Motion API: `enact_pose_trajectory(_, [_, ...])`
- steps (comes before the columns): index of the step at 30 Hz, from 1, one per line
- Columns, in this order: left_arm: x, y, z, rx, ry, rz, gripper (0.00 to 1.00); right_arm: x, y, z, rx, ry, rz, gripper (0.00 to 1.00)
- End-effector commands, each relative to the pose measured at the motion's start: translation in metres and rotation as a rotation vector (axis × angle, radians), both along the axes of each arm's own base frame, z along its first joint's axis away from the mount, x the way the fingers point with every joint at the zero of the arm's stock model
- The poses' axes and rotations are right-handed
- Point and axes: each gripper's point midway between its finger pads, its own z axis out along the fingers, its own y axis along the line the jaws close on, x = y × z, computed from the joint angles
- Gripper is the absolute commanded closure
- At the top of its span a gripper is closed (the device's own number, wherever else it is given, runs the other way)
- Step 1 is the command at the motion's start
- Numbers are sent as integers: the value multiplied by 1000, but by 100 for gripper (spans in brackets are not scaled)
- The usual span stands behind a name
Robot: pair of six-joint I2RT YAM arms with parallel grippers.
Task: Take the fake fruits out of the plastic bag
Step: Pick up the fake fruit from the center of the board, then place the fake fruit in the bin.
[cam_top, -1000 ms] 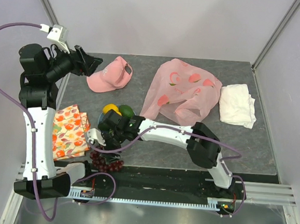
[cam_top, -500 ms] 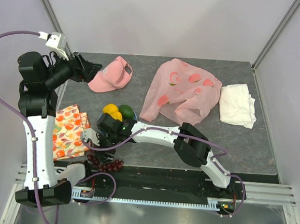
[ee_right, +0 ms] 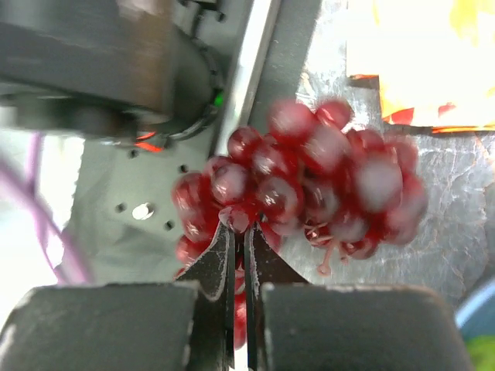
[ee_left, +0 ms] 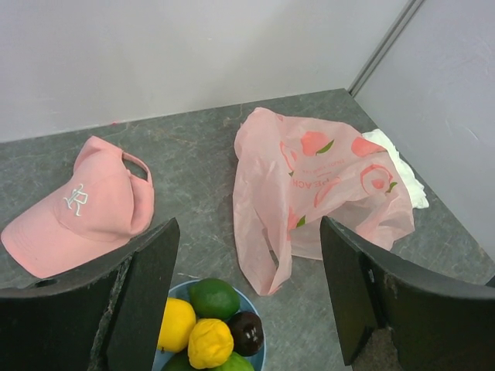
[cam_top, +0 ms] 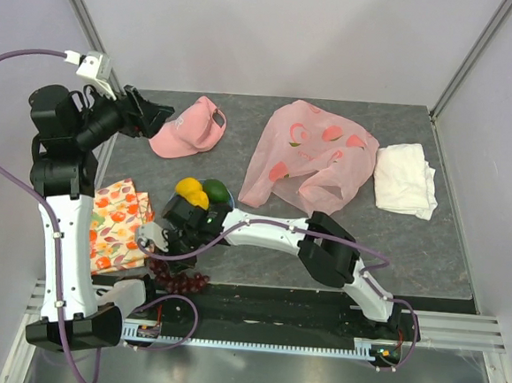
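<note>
The pink plastic bag (cam_top: pixel 308 156) (ee_left: pixel 309 185) lies crumpled at the back of the table. A yellow lemon (cam_top: pixel 188 186) (ee_left: pixel 176 325), a green round fruit (cam_top: pixel 213 190) (ee_left: pixel 214 297) and a dark purple one (ee_left: pixel 246 331) sit on a blue plate (ee_left: pixel 259 359). The red grape bunch (cam_top: pixel 182 280) (ee_right: pixel 309 178) lies at the table's front edge. My right gripper (cam_top: pixel 169 256) (ee_right: pixel 240 232) is shut, its tips pinched into the bunch. High at the far left, my left gripper (cam_top: pixel 156 111) (ee_left: pixel 249 228) hangs open and empty.
A pink cap (cam_top: pixel 188 128) (ee_left: pixel 85 205) lies at the back left. A white cloth (cam_top: pixel 405 178) (ee_left: pixel 402 166) lies right of the bag. A floral cloth (cam_top: pixel 116 225) (ee_right: pixel 433 62) lies at the front left. The metal rail and arm bases run just beyond the grapes.
My right gripper has moved down-left over the grape bunch and gone from open to shut on it. The left arm has shifted slightly.
</note>
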Motion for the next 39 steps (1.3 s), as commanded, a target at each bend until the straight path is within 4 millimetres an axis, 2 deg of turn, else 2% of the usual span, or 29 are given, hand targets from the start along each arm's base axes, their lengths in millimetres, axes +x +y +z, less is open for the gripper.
enact_pose_trajectory(1, [-4, -1, 34, -9, -78, -1, 20, -2, 1, 137, 244, -30, 79, 100])
enact_pose_trajectory(3, [-2, 1, 43, -2, -103, 13, 20, 2, -6, 167, 290, -71, 70, 100])
enact_pose_trajectory(9, [0, 6, 69, 25, -171, 40, 20, 35, -32, 209, 326, -230, 6, 100])
enact_pose_trajectory(12, [1, 7, 73, 33, -182, 45, 20, 58, -41, 224, 340, -256, -46, 100])
enact_pose_trajectory(17, [1, 10, 65, 42, -173, 62, 20, 117, -46, 229, 332, -322, -200, 99])
enact_pose_trajectory(18, [1, 10, 63, 41, -170, 60, 20, 128, -42, 223, 328, -318, -226, 100])
enact_pose_trajectory(19, [0, 10, 63, 43, -172, 63, 20, 145, -44, 227, 334, -331, -274, 100])
enact_pose_trajectory(23, [-1, 10, 56, 42, -159, 60, 20, 177, -39, 217, 328, -329, -356, 100])
enact_pose_trajectory(24, [0, 10, 55, 42, -156, 61, 20, 182, -36, 208, 315, -329, -363, 100])
enact_pose_trajectory(34, [7, 21, 44, -11, -110, 80, 20, 206, -23, 138, 213, -287, -405, 99])
enact_pose_trajectory(39, [8, 27, 41, -36, -95, 93, 20, 212, -19, 129, 210, -271, -419, 100])
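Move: The right gripper already pinches the grapes at the near edge of the table. The blue plate, already loaded with fruit, lies about 17 cm ahead of it, 5 cm to its right and 3 cm lower. The floral cloth is some 11 cm ahead and 17 cm left; the pink cap stands about 24 cm beyond the plate and 6 cm left of it. From the empty left gripper the plate is 4 cm back, 5 cm right and roughly 39 cm below. Keep the right fingers shut on the grapes and hoist them about 22 cm off the table, then swing forward some 20 cm to bring them over the blue plate, turning the hand clockwise on the way, and sink about 11 cm towards the fruit without letting go. Lift the empty left gripper about 5 cm, then ease it slightly down and left. ##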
